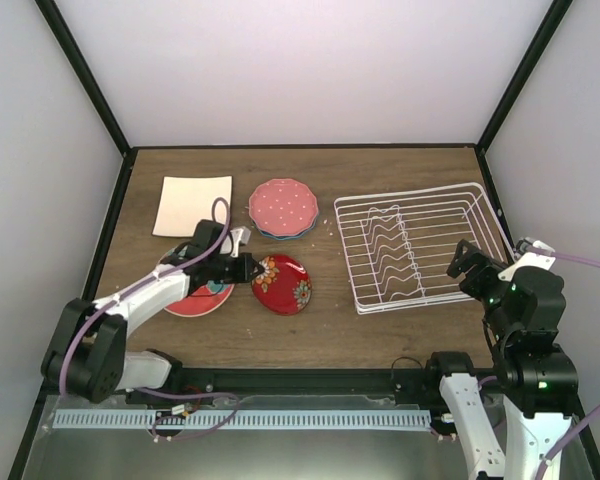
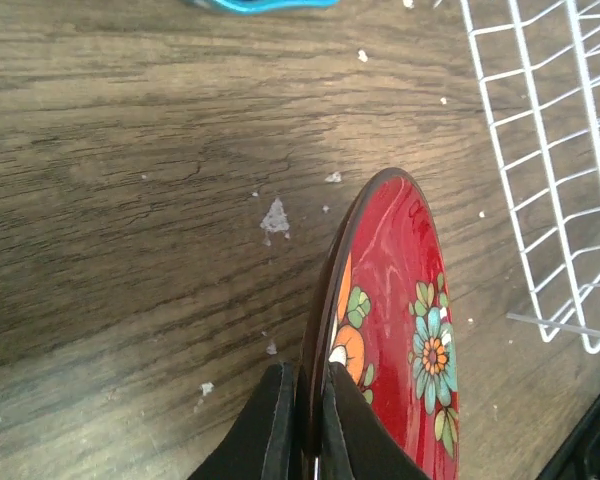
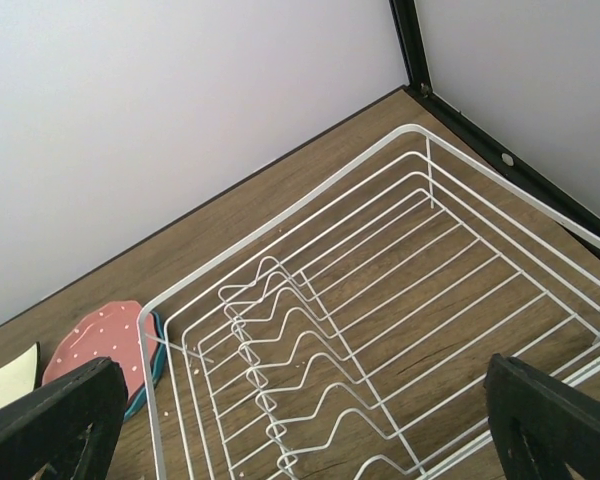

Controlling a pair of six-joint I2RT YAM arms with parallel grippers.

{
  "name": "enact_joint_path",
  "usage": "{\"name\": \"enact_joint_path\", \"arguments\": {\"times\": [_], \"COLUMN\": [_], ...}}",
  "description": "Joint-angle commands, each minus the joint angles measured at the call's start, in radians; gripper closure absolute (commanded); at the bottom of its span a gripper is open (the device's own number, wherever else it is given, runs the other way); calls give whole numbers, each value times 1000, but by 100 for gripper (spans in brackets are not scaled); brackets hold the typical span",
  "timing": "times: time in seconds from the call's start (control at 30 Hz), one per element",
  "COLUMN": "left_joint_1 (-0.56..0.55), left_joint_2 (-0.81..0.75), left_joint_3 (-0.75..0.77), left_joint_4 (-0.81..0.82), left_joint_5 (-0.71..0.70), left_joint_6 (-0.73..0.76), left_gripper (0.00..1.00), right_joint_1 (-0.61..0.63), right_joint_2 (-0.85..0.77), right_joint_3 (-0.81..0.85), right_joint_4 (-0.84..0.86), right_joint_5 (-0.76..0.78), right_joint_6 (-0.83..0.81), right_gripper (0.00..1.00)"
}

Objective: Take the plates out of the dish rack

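Note:
My left gripper [image 1: 248, 268] is shut on the rim of the small dark red floral plate [image 1: 283, 284], just left of the white wire dish rack [image 1: 347, 250]. In the left wrist view both fingers pinch the plate's [image 2: 400, 300] edge at the gripper [image 2: 305, 375], and the plate is tilted over the wood. A large red-and-teal plate [image 1: 202, 297] lies under the left arm. The beige square plate [image 1: 192, 205] and the pink polka-dot plate [image 1: 283, 205] lie at the back. My right gripper [image 1: 467, 262] hangs open over the rack's [image 3: 280, 215] near right corner. No plate stands in the rack.
A blue rim [image 1: 270, 232] shows under the pink plate, whose edge also shows in the right wrist view. Black frame posts and pale walls close in the table. White crumbs [image 2: 274, 217] dot the wood. The rack's wavy dividers [image 3: 310, 350] stand upright.

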Motion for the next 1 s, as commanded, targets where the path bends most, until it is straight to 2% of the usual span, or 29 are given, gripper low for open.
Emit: {"name": "enact_joint_path", "arguments": {"times": [0.0,0.2,0.27,0.37,0.43,0.73,0.83,0.97], "left_joint_1": [-7,-16,-20,-25,-27,-27,-26,-25], "left_joint_2": [72,179,195,206,210,196,194,187], "left_joint_3": [10,45,48,42,36,30,37,51], "left_joint_4": [128,123,123,120,115,97,83,70], "left_joint_5": [5,12,10,-4,-19,-52,-82,-113], "left_joint_6": [-5,-4,-4,-2,1,15,21,30], "left_gripper": [96,92,85,68,62,44,26,12], "right_joint_1": [11,11,11,12,11,11,11,11], "right_joint_2": [4,2,1,1,1,18,25,26], "right_joint_3": [46,77,83,87,87,74,62,48], "right_joint_4": [-9,-42,-46,-51,-52,-44,-42,-32], "right_joint_5": [18,52,58,64,67,41,32,23], "right_joint_6": [-1,-15,-17,-22,-24,-36,-32,-28], "right_gripper": [0,0,0,0,0,0,0,0]}}
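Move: Just 3 cm back, 5 cm to the right and some 7 cm below the left hand lies the bare table spot for the red flowered plate, whose rim that hand still pinches. The pink plates are about 14 cm ahead and 5 cm right of the hand, the red-and-teal plate 14 cm left and 3 cm back, both about 7 cm below. From the right hand the spot is some 7 cm ahead, 38 cm left and 30 cm below. Lowering the pinched red flowered plate onto the bare table, the left hand sinks about 5 cm, quickly for the first 3, and eases a centimetre or two forward. Its fingers then spread from nearly shut to almost fully open, letting go of the rim, while the wrist tilts only some 5 degrees. ##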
